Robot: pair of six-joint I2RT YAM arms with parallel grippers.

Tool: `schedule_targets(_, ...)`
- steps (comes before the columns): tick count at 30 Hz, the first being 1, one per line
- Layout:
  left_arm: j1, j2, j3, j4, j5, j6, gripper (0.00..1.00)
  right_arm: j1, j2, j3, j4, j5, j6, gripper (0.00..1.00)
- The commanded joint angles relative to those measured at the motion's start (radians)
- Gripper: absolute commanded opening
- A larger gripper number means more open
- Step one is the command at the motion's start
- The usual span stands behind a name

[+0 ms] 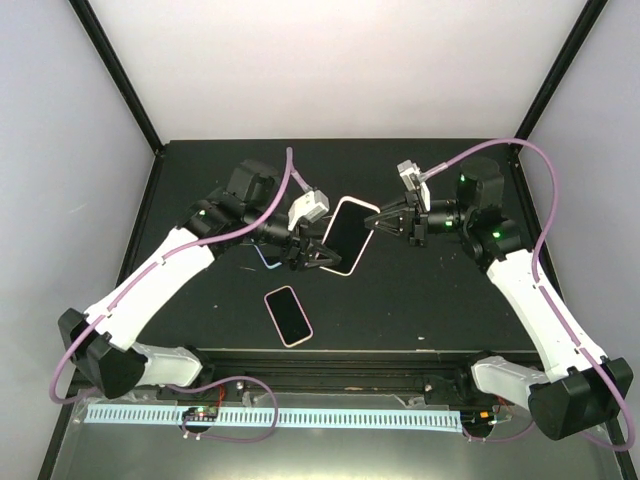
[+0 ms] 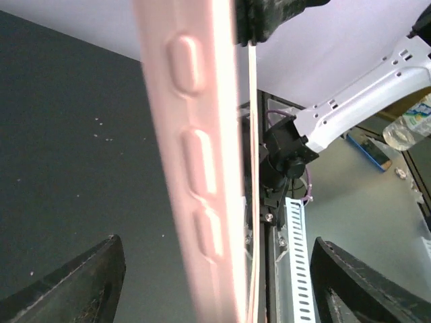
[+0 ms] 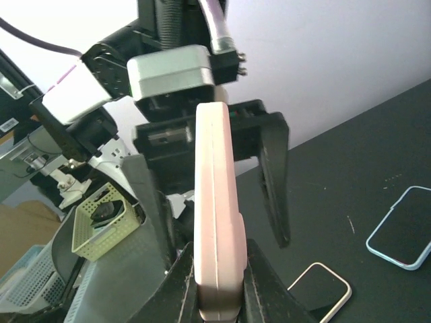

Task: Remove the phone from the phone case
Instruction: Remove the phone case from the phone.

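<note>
A phone with a dark screen sits in a pale pink phone case, held tilted above the table between my two arms. My right gripper is shut on the case's upper right end, its fingers pressed on both faces. My left gripper stands open astride the lower left end. Its fingers are well clear of the case's edge, where the raised button bumps show. From above, the left gripper and right gripper face each other across the phone.
A second phone in a pink-rimmed case lies face up on the black table near the front. A blue-rimmed phone lies under the left arm. A green basket sits off the table.
</note>
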Motion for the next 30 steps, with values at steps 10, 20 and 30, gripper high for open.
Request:
schedule_targets(10,-0.032,0.064,0.016,0.032,0.158,-0.006,0.31,0.022,-0.021,0.011,0.015,-0.062,-0.036,0.01)
schedule_targets(20,-0.018,0.03,-0.008,0.011,0.196,0.055,0.02,0.019,-0.022,0.066,-0.134,-0.054,-0.142,0.29)
schedule_targets(30,-0.003,-0.037,-0.082,0.052,0.286,0.129,0.02,0.002,-0.021,0.069,-0.127,-0.101,-0.091,0.33)
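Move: Just ahead and to the right of the open left hand, the raised phone in its pink case has its middle about 4 cm right, 2 cm ahead and 2 cm up. It lies roughly 4 cm left, 2 cm back and 2 cm below the right hand, which still grips its upper right edge. On the table some 30 cm below the left hand lie the other pink phone, 8 cm left and 3 back, and the blue-edged phone, 13 left and 17 ahead. Easing a centimetre or so right and down onto the cased phone's lower left edge, the left fingers close and pinch it. The left hand then draws back and sinks, about 3 cm back and 2 cm down in all, keeping its grip. Meanwhile the right hand drifts back 2 cm, opens partway to let go of the upper right edge, and rises 1 cm. ##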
